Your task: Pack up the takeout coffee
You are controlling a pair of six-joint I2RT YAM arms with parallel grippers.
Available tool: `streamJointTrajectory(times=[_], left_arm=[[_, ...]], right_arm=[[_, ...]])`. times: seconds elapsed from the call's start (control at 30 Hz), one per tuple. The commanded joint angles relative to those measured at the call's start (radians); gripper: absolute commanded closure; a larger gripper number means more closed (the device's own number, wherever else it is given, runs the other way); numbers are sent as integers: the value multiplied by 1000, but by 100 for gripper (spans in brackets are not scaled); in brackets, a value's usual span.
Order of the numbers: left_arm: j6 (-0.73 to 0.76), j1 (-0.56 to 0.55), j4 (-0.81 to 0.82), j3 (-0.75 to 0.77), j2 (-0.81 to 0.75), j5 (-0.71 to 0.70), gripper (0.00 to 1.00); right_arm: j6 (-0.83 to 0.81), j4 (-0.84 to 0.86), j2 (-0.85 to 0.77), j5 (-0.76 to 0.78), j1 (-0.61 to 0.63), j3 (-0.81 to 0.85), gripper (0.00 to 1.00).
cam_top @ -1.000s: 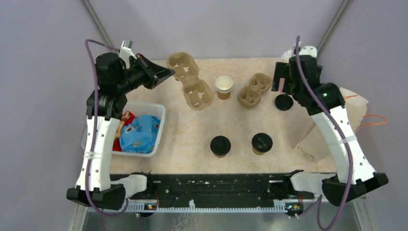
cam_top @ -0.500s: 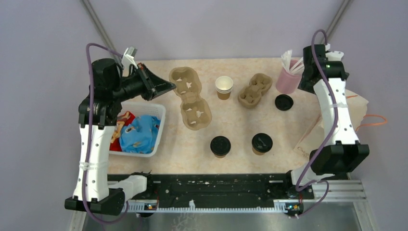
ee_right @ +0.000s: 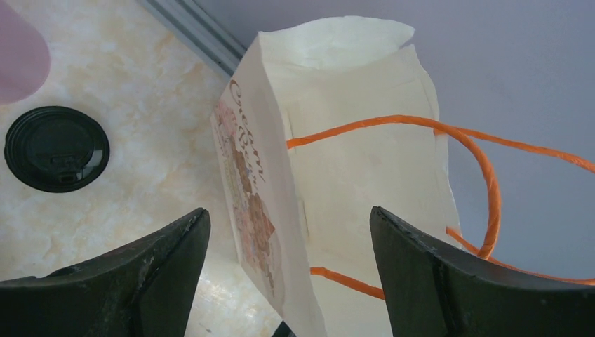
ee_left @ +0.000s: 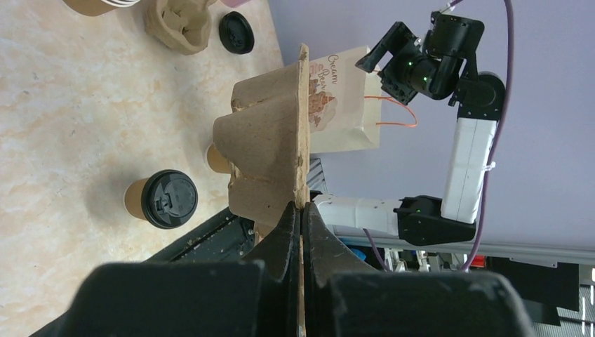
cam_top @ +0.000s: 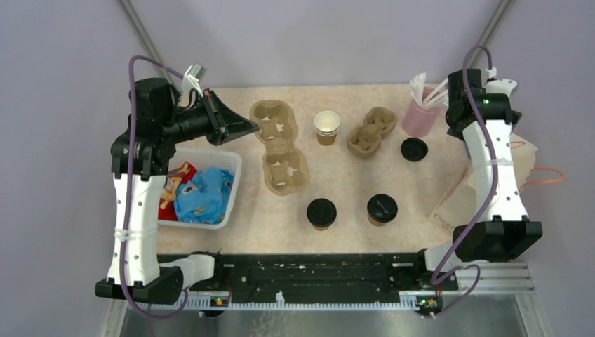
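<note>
Two takeout coffees, brown paper cups with black lids, stand near the front middle of the table: the left coffee [cam_top: 321, 213] and the right coffee [cam_top: 382, 209]. The left wrist view shows one coffee [ee_left: 165, 199]; the other is mostly hidden behind the carrier. My left gripper [cam_top: 249, 128] is shut on the rim of a brown two-cup pulp carrier [cam_top: 281, 147], pinched edge-on between the jaws [ee_left: 300, 207]. My right gripper [ee_right: 288, 210] is open and empty over a white paper bag [ee_right: 351, 161] with orange handles, at the far right [cam_top: 459, 116].
An open stack of paper cups [cam_top: 327, 128], another pulp carrier [cam_top: 372, 131], a loose black lid [cam_top: 414, 149] and a pink cup of white sticks [cam_top: 419, 116] sit at the back. A white basket [cam_top: 228, 193] of packets stands at the left.
My right arm has swung away from the pink cup, out to the right over the paper bag. My left gripper has carried the pulp carrier slightly nearer.
</note>
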Motion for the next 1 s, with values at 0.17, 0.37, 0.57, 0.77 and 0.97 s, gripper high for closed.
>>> streamJointTrajectory(times=[0.17,0.37,0.57,0.77,0.97], left_arm=[[2,3,34,-18,-14,26,100],[-5,3,51,-37,-21,23,100],[-17,3,68,-35,-20,16,100],[-16,3,78,-26,-22,1,100],[-18,3,88,-33,-35,-7,100]], right_arm=[[10,113,-100,-31,-51,-157,21],[-36,250,-108,-102,-80,-218,27],[-90,335,-84,-136,-108,-246,37],[-149,374,-108,-157,-121,-257,75],[-269,376,-139,-180,-121,-188,100]])
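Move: The left rim of the paper bag, by the orange handle, is some 4 cm below the open right hand, 2 cm ahead and 2 cm to its right; the bag's middle is about 8 cm back, 4 cm right and 17 cm down. The loose black lid lies about 7 cm ahead, 11 cm left and 28 cm below, the pink straw holder roughly 14 cm ahead, 10 cm left and 23 cm below. From the left hand that rim is some 58 cm right, 5 cm ahead, 17 cm lower. Sinking about 4 cm over the bag's mouth, the right hand first eases back a couple of centimetres, then comes forward about 4 cm, drifting slightly right, with one finger on each side of the printed panel. The open fingers then close almost fully and pinch the panel's rim beside the orange handle. The left hand keeps its hold on the cup carrier, nearly still. ##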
